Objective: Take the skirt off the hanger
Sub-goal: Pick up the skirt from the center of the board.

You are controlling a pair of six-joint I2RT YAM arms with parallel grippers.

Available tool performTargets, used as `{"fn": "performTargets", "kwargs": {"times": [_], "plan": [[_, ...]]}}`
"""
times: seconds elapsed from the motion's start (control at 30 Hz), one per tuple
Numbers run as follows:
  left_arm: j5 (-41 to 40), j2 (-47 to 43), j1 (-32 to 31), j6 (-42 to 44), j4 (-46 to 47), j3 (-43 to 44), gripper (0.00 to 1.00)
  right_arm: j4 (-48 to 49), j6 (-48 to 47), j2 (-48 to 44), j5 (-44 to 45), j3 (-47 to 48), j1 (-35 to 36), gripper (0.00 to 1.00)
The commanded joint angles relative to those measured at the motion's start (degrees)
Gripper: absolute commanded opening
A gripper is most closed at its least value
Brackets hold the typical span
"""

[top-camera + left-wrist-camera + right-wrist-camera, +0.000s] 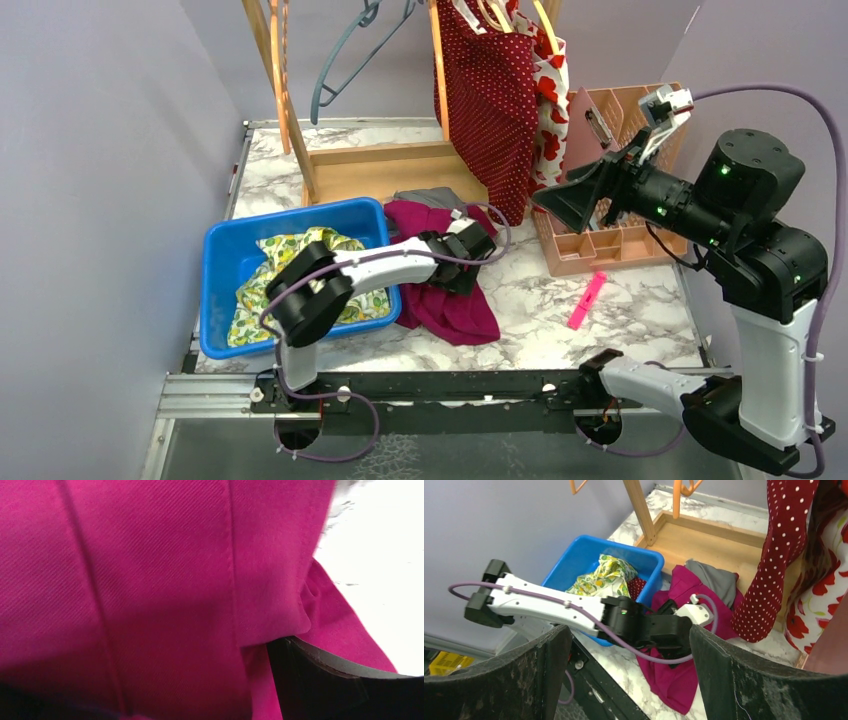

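A magenta skirt (455,312) lies crumpled on the marble table, off any hanger. My left gripper (468,262) is pressed down onto it with its jaws wide. The left wrist view is filled with its cloth (150,580), and both black fingers show at the bottom. A dark red polka-dot garment (490,100) hangs from an orange hanger (545,20) on the wooden rack (390,165). My right gripper (560,205) is raised beside it, open and empty (628,645), apart from the polka-dot cloth (781,555).
A blue bin (225,300) with floral cloth stands at the left. A grey cloth (430,197) lies behind the skirt. A white garment with red flowers (550,100) hangs beside the polka-dot one. An empty grey-blue hanger (345,60), a pink basket (620,245) and a pink marker (587,300) are nearby.
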Motion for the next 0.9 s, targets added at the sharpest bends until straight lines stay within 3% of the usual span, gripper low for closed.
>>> {"fn": "performTargets", "kwargs": {"times": [0.0, 0.03, 0.07, 0.1, 0.17, 0.2, 0.47, 0.6, 0.7, 0.87], "plan": [[-2.5, 7.1, 0.1, 5.5, 2.6, 4.3, 0.97, -3.9, 0.1, -1.9, 2.1, 0.3, -0.2, 0.92], [-2.8, 8.0, 0.1, 6.1, 2.7, 4.4, 0.93, -4.4, 0.1, -2.1, 2.2, 0.5, -0.1, 0.92], [-3.2, 8.4, 0.1, 6.4, 3.2, 4.5, 0.81, -4.8, 0.0, -2.5, 2.3, 0.5, -0.1, 0.92], [-3.3, 8.8, 0.1, 6.8, 3.2, 4.5, 0.64, -4.9, 0.0, -2.8, 2.3, 0.2, -0.2, 0.92], [-2.9, 7.6, 0.0, 6.8, 2.9, 4.5, 0.18, -4.7, -0.2, -3.1, 2.1, -0.4, -0.2, 0.92], [-2.6, 6.1, 0.0, 5.8, 2.4, 4.2, 0.01, -4.7, -0.4, -3.1, 1.9, -0.4, -0.2, 0.92], [0.4, -15.6, -1.2, -3.9, -7.8, 7.7, 0.0, -1.9, -3.2, -2.2, -1.1, -2.3, -0.2, 0.92], [-7.0, -21.5, -0.6, -5.0, -18.1, 15.2, 0.0, 0.5, -3.5, -1.5, -2.4, -4.2, -0.2, 0.93], [-9.9, -24.3, 2.6, -4.8, -21.6, 18.9, 0.0, 1.9, -3.2, -0.9, -2.5, -5.4, -0.2, 0.92], [-13.1, -29.2, 11.6, -5.7, -21.5, 18.1, 0.0, 2.7, -1.3, 0.8, -1.0, -4.9, -0.1, 0.92]]}}
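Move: The left hand hangs wide open just above the magenta skirt heaped on the table; the skirt's middle lies about 2 cm ahead of it, 4 cm to its left and 4 cm below. The blue bin is roughly 30 cm to the hand's left and level with it, the empty wooden tray about 20 cm ahead and 11 cm left. From the raised right hand the skirt's middle is some 9 cm ahead, 12 cm left and 48 cm down. Down a last 2 to 3 cm into the skirt, the left hand shuts its wide-open fingers and pinches the cloth, then lifts fast, about 27 cm straight up, veering left towards the blue bin near the top. Its wrist tilts some 30 degrees, fingers swinging outward and to the right. The right hand, staying open, dips about 3.5 cm. ##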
